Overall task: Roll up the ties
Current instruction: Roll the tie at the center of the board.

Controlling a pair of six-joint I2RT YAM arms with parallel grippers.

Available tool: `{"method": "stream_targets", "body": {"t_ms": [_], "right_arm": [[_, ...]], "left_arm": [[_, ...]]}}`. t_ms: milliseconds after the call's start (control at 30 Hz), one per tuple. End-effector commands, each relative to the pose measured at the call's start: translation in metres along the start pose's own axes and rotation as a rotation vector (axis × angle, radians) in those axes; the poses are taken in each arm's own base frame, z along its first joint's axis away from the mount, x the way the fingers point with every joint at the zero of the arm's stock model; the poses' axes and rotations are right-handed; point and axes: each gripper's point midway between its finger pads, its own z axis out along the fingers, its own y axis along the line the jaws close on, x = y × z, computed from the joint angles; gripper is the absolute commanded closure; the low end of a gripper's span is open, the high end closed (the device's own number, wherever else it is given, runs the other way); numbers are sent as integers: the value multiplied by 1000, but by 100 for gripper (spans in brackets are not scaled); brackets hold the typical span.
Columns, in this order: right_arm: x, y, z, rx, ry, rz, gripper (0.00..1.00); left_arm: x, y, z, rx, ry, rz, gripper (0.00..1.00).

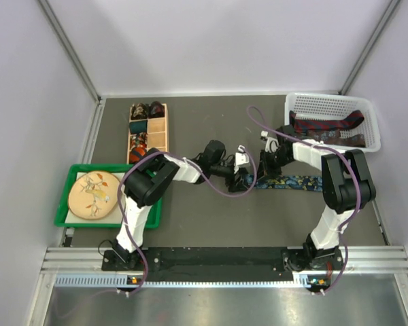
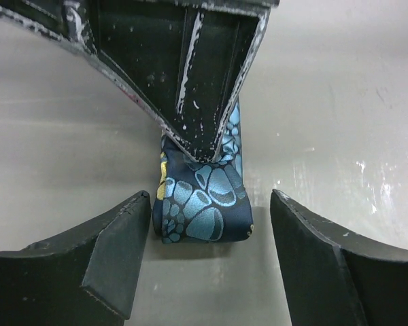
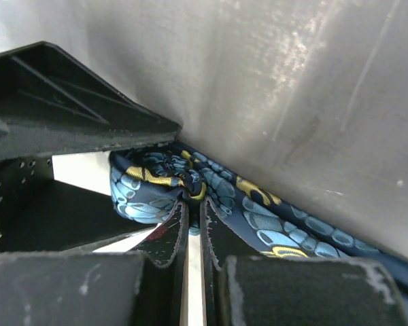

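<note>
A dark blue tie [image 1: 292, 183] with a light blue and yellow print lies flat across the middle of the table. Its left end is folded into a small loop [image 2: 200, 204]. My right gripper [image 3: 194, 202] is shut on that folded end [image 3: 153, 183], its fingers [image 2: 204, 102] coming down on it from above. My left gripper [image 2: 211, 221] stands open, one finger on either side of the loop and apart from it. In the top view the two grippers meet at the tie's left end, the left gripper [image 1: 239, 178] beside the right gripper [image 1: 264, 173].
A white basket [image 1: 367, 112] at the back right holds dark red and navy ties [image 1: 326, 128]. A wooden divided box [image 1: 164, 125] at the back left holds several coiled ties. A green tray [image 1: 62, 204] with a round cream plate sits at the near left.
</note>
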Motion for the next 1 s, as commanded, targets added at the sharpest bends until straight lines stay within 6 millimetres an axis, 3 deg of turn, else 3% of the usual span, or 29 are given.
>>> {"method": "stream_targets", "body": {"t_ms": [0, 267, 467, 500, 533, 600, 667, 733, 767, 833, 867, 900, 967], "right_arm": [[21, -52, -4, 283, 88, -45, 100], [23, -52, 1, 301, 139, -67, 100], [17, -40, 6, 248, 152, -80, 100], [16, -34, 8, 215, 146, -83, 100], [11, -31, 10, 205, 131, -87, 100], [9, -18, 15, 147, 122, -97, 100], [7, -7, 23, 114, 118, -91, 100], [8, 7, 29, 46, 120, -65, 100], [8, 13, 34, 25, 121, -77, 100], [4, 22, 36, -18, 117, -62, 100], [4, 23, 35, -23, 120, -57, 100], [2, 27, 33, -41, 121, -61, 99], [1, 29, 23, -56, 105, -58, 87]], "left_arm": [[-5, 2, 10, 15, -45, -11, 27], [0, 4, 20, 5, -2, -8, 37], [7, 1, 22, -7, 83, 10, 57], [1, 3, 20, -11, 91, 43, 62], [13, 0, 15, -18, 153, 11, 63], [8, 1, 6, -35, 192, 28, 67], [22, 0, -7, -56, 295, 26, 71], [18, 4, -15, -70, 343, 72, 73], [31, -5, -24, -42, 418, 31, 74], [28, -2, -28, -43, 454, 46, 78], [39, -6, -34, -34, 510, 16, 80], [36, -3, -35, -30, 525, 31, 81], [43, -5, -41, -30, 592, 10, 84]]}}
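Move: Just off the left fingertips, about 2 cm to the hand's right and 1 cm below, lies the rolled end of the tie, with the open fingers on either side of it. From the right hand, already shut on the tie, the roll is some 2 cm to the left and 1 cm lower. The unrolled tail's middle lies about 18 cm to the right and 1 cm back; the white basket stands 25 cm to the right and 20 cm farther out. Reaching right about 2 cm, the left hand closes its straddling fingers until they stop on the sides of the roll, then tips them down some 20 degrees and draws back left about 3 cm, keeping its pinch. The right hand, still shut on the tie beside the roll, edges right a little, then follows left about 3 cm. ##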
